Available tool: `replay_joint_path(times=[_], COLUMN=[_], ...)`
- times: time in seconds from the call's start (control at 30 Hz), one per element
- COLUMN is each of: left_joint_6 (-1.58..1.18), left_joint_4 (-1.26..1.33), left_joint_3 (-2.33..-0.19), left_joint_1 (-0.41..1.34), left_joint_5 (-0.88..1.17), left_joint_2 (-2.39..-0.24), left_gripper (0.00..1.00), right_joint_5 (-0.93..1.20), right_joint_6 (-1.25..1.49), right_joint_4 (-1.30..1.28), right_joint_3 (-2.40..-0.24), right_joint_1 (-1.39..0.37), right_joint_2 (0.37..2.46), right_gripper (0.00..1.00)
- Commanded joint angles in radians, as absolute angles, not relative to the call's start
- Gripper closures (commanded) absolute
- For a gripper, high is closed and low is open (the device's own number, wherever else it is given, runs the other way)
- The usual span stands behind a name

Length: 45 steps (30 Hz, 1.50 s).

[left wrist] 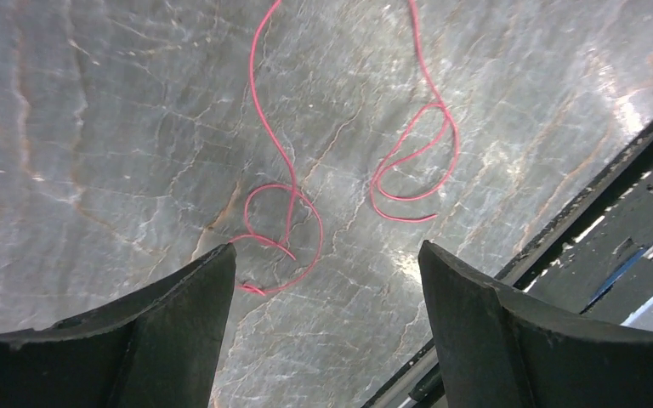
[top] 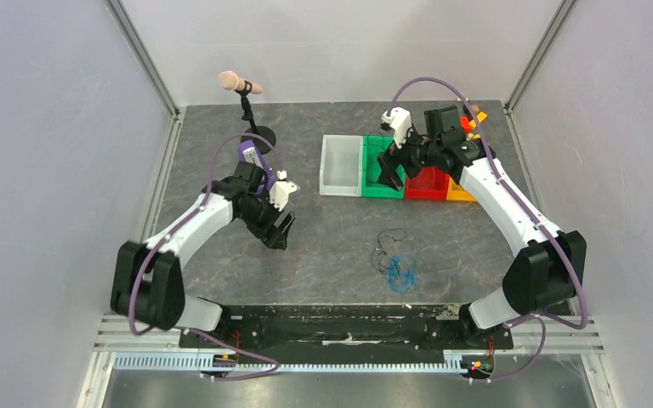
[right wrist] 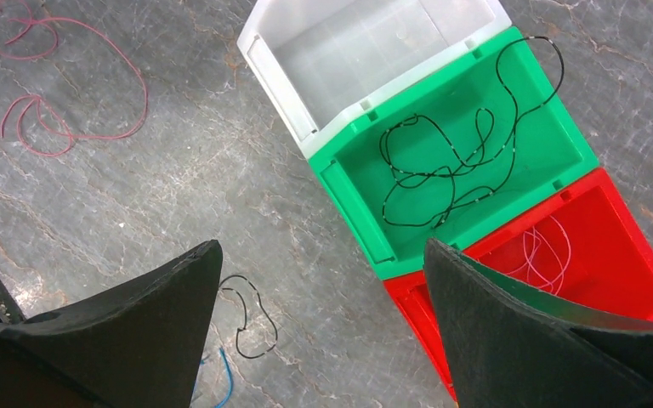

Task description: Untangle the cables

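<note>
In the left wrist view a thin red cable (left wrist: 317, 229) lies in loose loops on the grey table, just beyond my left gripper (left wrist: 327, 263), which hangs open and empty above it. Over the green bin (top: 372, 149) my right gripper (top: 387, 180) is open too, with nothing between its fingers (right wrist: 170, 323). Inside that green bin (right wrist: 353, 212) lies a looped black cable (right wrist: 429, 174). A pale pink cable (right wrist: 544, 251) rests in the red bin (right wrist: 408, 297). On the table between the arms, a black cable (top: 384, 246) and a blue cable (top: 401, 274) sit clumped together.
A white bin (top: 342, 166), the green one, a red bin (top: 428, 183) and a yellow bin (top: 459, 193) stand in a row at the back right. A microphone (top: 240, 82) on a stand rises at the back left. Pale walls enclose the table.
</note>
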<state>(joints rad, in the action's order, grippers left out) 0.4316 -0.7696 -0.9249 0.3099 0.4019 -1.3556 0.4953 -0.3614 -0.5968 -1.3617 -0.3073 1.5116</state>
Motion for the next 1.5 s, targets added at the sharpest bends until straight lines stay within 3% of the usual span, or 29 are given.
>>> replay_joint_path(times=[0.0,0.23,0.4,0.5,0.57,0.67,0.7,1.0,1.23,1.47], left_joint_6=[0.397,0.364,0.341,0.329,0.345,0.375,0.378,0.262,0.096,0.045], left_joint_4=[-0.769,-0.581,-0.474,-0.452,-0.454,-0.497,-0.519,-0.452,0.051,0.254], left_joint_3=[-0.941,-0.853,-0.870,-0.899,-0.910,-0.946,-0.972,-1.358,-1.432,-1.536], left_joint_1=[0.346,0.490,0.630,0.671,0.700,0.729,0.730,0.618,0.527,0.505], left_joint_5=[0.366,0.351,0.175,0.105,0.057,0.051,0.072,0.521,0.470,0.434], left_joint_2=[-1.448,-1.456,-1.553,-1.600,-1.609,-1.576,-1.559,-1.533,-1.732,-1.971], left_gripper=[0.14,0.14,0.18,0.32,0.51,0.90,0.97,0.98,0.98,0.98], right_joint_5=[0.493,0.470,0.466,0.465,0.467,0.472,0.476,0.568,0.573,0.531], right_joint_6=[-0.354,-0.385,-0.391,-0.395,-0.397,-0.398,-0.397,-0.365,-0.346,-0.398], right_joint_4=[-0.598,-0.598,-0.598,-0.605,-0.607,-0.610,-0.612,-0.624,-0.603,-0.653], right_joint_3=[-1.345,-1.314,-1.316,-1.323,-1.322,-1.318,-1.317,-1.278,-1.197,-1.138], right_joint_1=[-0.289,-0.274,-0.262,-0.248,-0.236,-0.213,-0.203,-0.081,-0.043,-0.018], right_joint_2=[1.454,1.441,1.451,1.451,1.448,1.444,1.444,1.446,1.394,1.339], right_gripper=[0.08,0.09,0.09,0.10,0.10,0.10,0.10,0.10,0.10,0.10])
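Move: About 7 cm to the right of the open left hand, 1 cm back and 7 cm below it, the loose loops of the red cable lie on the table. The white bin is some 24 cm ahead and 17 cm right, the green bin 12 cm farther right, and the purple box roughly 22 cm ahead and 8 cm left. From the right hand the red cable is about 21 cm left, 13 cm back, 20 cm below. Dipping about 7 cm while sweeping right to the red cable, the left hand shuts its fingertips on it, then swings up, forward and further right to the white bin, rising some 24 cm, then sinking about 5, its fingers tilting up to point forward-right. The right hand, still open and empty, drifts 10 cm right, sinking a little. ##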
